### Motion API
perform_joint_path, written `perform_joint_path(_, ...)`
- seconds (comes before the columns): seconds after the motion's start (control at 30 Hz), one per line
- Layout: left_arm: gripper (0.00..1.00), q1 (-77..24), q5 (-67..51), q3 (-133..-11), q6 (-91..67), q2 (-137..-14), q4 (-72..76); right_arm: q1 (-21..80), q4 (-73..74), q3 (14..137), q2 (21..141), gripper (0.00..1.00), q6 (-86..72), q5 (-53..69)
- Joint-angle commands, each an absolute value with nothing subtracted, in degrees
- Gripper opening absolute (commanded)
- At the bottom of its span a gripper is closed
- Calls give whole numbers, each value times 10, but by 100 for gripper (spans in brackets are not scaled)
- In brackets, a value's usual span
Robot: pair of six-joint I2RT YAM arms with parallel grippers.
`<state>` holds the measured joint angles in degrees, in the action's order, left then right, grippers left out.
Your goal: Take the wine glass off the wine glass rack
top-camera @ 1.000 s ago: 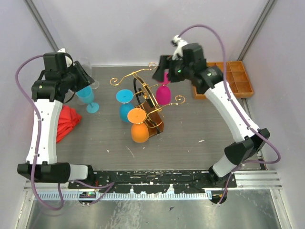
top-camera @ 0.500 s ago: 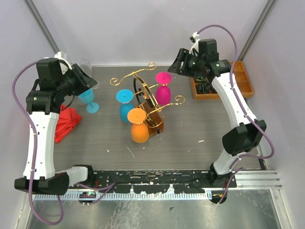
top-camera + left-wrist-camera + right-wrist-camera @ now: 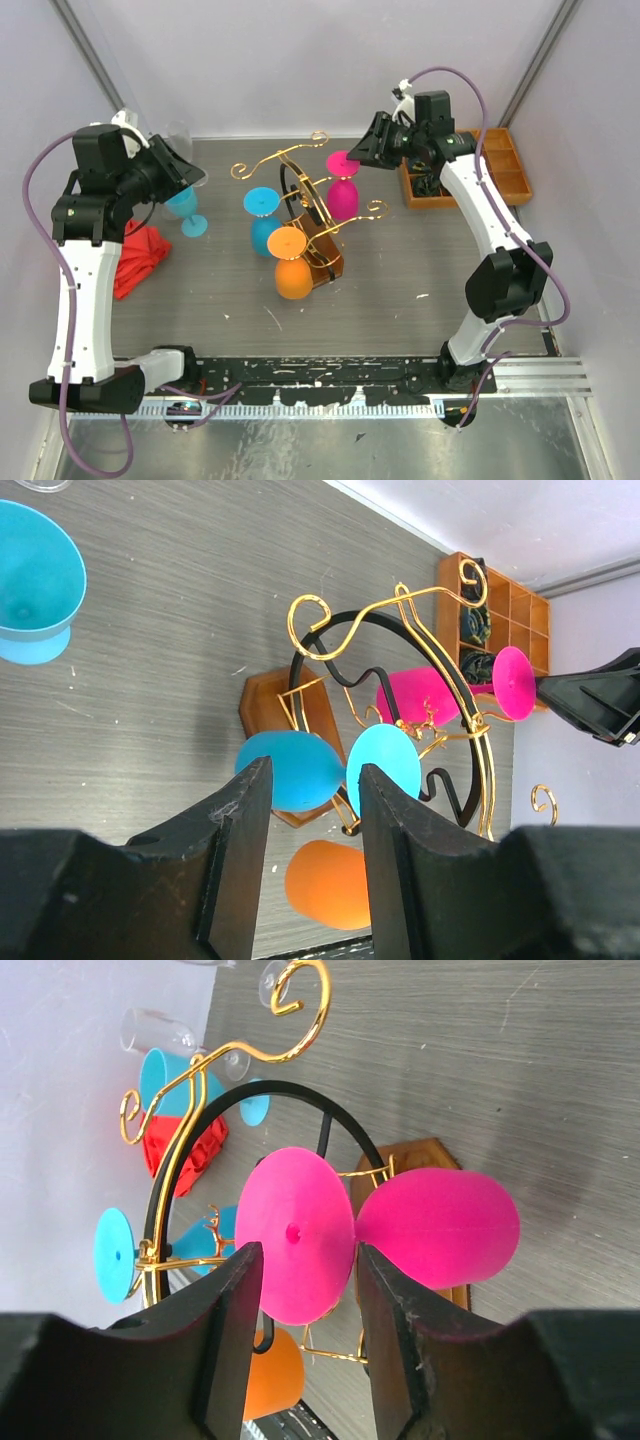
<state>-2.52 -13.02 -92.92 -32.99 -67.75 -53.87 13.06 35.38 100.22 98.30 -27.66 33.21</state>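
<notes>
The gold wire wine glass rack (image 3: 283, 155) stands mid-table on its wooden base (image 3: 328, 243). Three wine glasses hang from it upside down: pink (image 3: 343, 197), blue (image 3: 265, 235) and orange (image 3: 291, 278). My right gripper (image 3: 353, 158) is open at the pink glass's foot. In the right wrist view that foot disc (image 3: 295, 1235) lies between and just beyond the fingers of the right gripper (image 3: 305, 1260), with no gap on the left and next to none on the right. My left gripper (image 3: 186, 172) hangs open and empty at the back left, over another blue glass (image 3: 183, 203) standing upright. The left gripper (image 3: 315, 775) looks across at the rack (image 3: 440, 650).
A clear glass (image 3: 180, 133) stands at the back left, partly hidden by the left gripper. A red cloth (image 3: 140, 255) lies by the left edge. A compartmented wooden tray (image 3: 500, 165) sits at the back right, under the right forearm.
The right gripper drew back to the right, then came in again to the pink glass's foot, its jaws narrower. The left arm has hardly moved.
</notes>
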Motion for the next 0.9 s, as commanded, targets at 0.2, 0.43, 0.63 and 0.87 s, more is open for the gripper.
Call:
perform_joint_path(0.2, 48, -26, -146, -912, -334, -663, -523, 133, 297, 993, 972, 37, -286, 408)
perform_joint_path(0.43, 48, -26, -145, -911, -333, -660, -522, 133, 289, 985, 978, 33, -285, 455)
perform_joint_path(0.63, 49, -26, -145, -909, -335, -660, -520, 133, 297, 984, 987, 29, -276, 477)
perform_joint_path(0.87, 50, -26, -146, -909, -337, -660, -519, 133, 297, 1000, 992, 0, -288, 481)
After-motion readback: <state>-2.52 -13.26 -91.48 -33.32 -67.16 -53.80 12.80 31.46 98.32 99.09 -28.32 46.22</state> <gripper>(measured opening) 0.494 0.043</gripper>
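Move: The pink wine glass hangs upside down on the rack, its foot about 4 cm to my right hand's left, 2 cm back and a centimetre lower. Blue foot: some 20 cm left and 11 back; orange foot: about 15 left and 21 back; empty gold hook: 3 right and 13 back; all near the pink foot's height. From my left hand, the pink foot is about 26 cm right, 4 ahead and 6 below. With my right hand I ease left and back about 3 cm, onto the rim of the pink glass's upturned foot, the wrist turning some 10 degrees counter-clockwise. My half-open fingers narrow on the way, then shut almost fully at the end, pinching the foot's right-hand edge. ##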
